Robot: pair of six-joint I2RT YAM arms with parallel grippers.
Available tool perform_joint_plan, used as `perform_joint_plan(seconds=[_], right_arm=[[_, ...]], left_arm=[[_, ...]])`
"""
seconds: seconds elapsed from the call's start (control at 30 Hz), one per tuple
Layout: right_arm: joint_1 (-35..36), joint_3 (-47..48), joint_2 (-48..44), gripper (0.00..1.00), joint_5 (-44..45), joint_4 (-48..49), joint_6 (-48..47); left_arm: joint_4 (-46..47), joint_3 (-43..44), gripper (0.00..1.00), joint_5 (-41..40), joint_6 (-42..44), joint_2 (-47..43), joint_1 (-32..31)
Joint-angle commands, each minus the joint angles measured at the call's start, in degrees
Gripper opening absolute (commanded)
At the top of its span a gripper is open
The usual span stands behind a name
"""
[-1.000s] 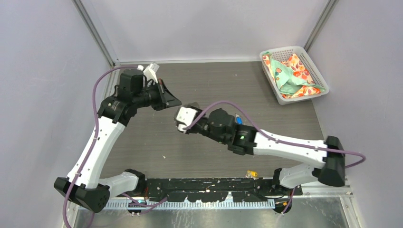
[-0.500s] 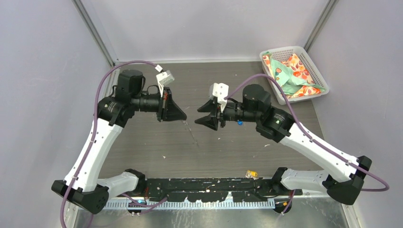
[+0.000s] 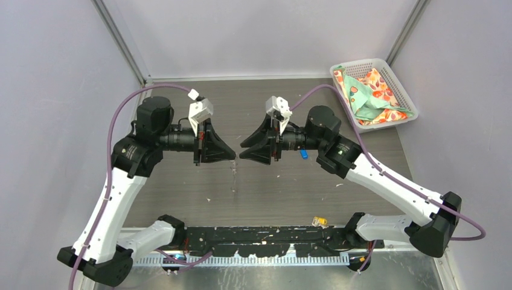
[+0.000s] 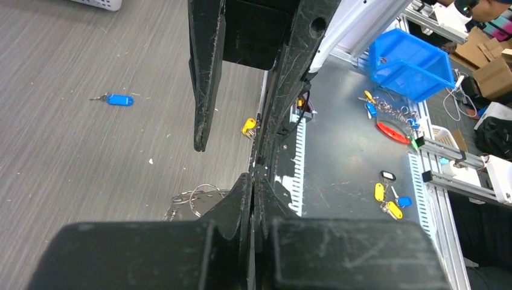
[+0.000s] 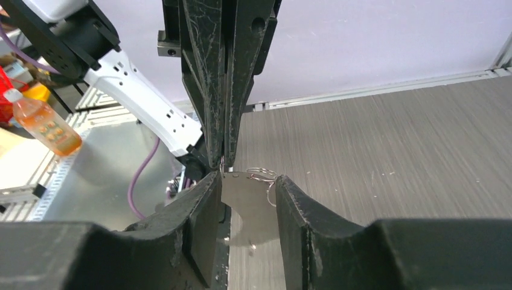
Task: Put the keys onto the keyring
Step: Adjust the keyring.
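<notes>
My left gripper (image 3: 233,155) is shut on the keyring (image 5: 261,175), thin wire loops with a flat grey metal tab, which hangs from its tips above the table. My right gripper (image 3: 241,155) faces it tip to tip and is open, its jaws on either side of the tab (image 5: 250,199); I cannot tell if they touch it. In the left wrist view the loops (image 4: 196,198) show left of the shut fingertips (image 4: 244,187). The blue key (image 3: 304,154) lies on the table under the right wrist. The yellow key (image 3: 319,222) lies at the table's near edge.
A white basket (image 3: 395,81) holding patterned cloth stands at the back right corner. A black rail (image 3: 259,232) runs along the near edge. Beyond the table are a blue bin (image 4: 410,63), spare keys (image 4: 389,199) and an orange bottle (image 5: 45,121).
The right arm swung round from reaching left across the table to face the left gripper. Both grippers closed the gap until their tips met mid-table.
</notes>
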Motion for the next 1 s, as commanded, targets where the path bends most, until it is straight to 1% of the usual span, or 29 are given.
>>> perform_joint_plan(seconds=[0.0,0.13,0.37,0.47,0.6,0.67,0.8,0.83,0.97], right_arm=[[-0.2,-2.1,-1.3,0.41,-0.4,10.9,6.5],[-0.2,-3.2,-1.2,0.38,-0.6,13.1,8.0],[-0.1,-3.9,0.4,0.35,-3.7,16.4,10.5],[-0.1,-4.5,0.8,0.3,-4.4,17.4,10.9],[-0.2,-5.2,0.9,0.28,-3.9,18.7,11.6],[-0.1,-5.1,1.1,0.22,-4.1,19.3,11.7],[-0.2,-5.3,1.4,0.03,-3.2,22.1,12.9],[-0.1,-5.5,1.4,0.01,-3.0,23.3,13.6],[-0.1,-6.6,2.3,0.01,-2.8,31.2,18.3]], left_arm=[[9.8,-2.0,0.0,0.7,-6.4,-1.9,-0.1],[13.2,-3.2,0.0,0.4,-9.7,-2.4,-0.1],[15.3,-3.5,0.0,0.4,-11.7,-2.6,-0.2],[16.0,-3.5,0.0,0.5,-12.6,-2.7,-0.1],[17.0,-3.9,0.0,0.9,-13.7,-2.9,-0.1],[17.7,-4.0,0.0,0.9,-14.2,-2.9,-0.1],[18.3,-4.4,0.0,1.2,-15.0,-2.9,-0.5],[18.3,-4.7,0.0,1.2,-14.9,-2.9,-0.7],[19.5,-6.7,0.0,1.0,-14.6,-3.1,-1.4]])
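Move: The keyring hangs from the shut left fingers, its middle about 4 cm below and 1 cm ahead of them. From the open right hand it lies some 2 cm left, 1 cm back and 5 cm down; the left fingertips are 2 cm left, 2 cm back and 1 cm lower. On the table, about 36 cm below the right hand, the blue-tagged key lies 11 cm ahead and 18 cm right, the yellow-tagged key 12 cm back and 22 cm right. Back and to its left, about 1 cm each way, the right hand eases up to the left fingertips, tilting its own tips up slightly, and shuts from half open to pinch the ring right beside them. Meanwhile the left hand keeps its hold, rising some 2 cm and edging forward and right to meet it. ##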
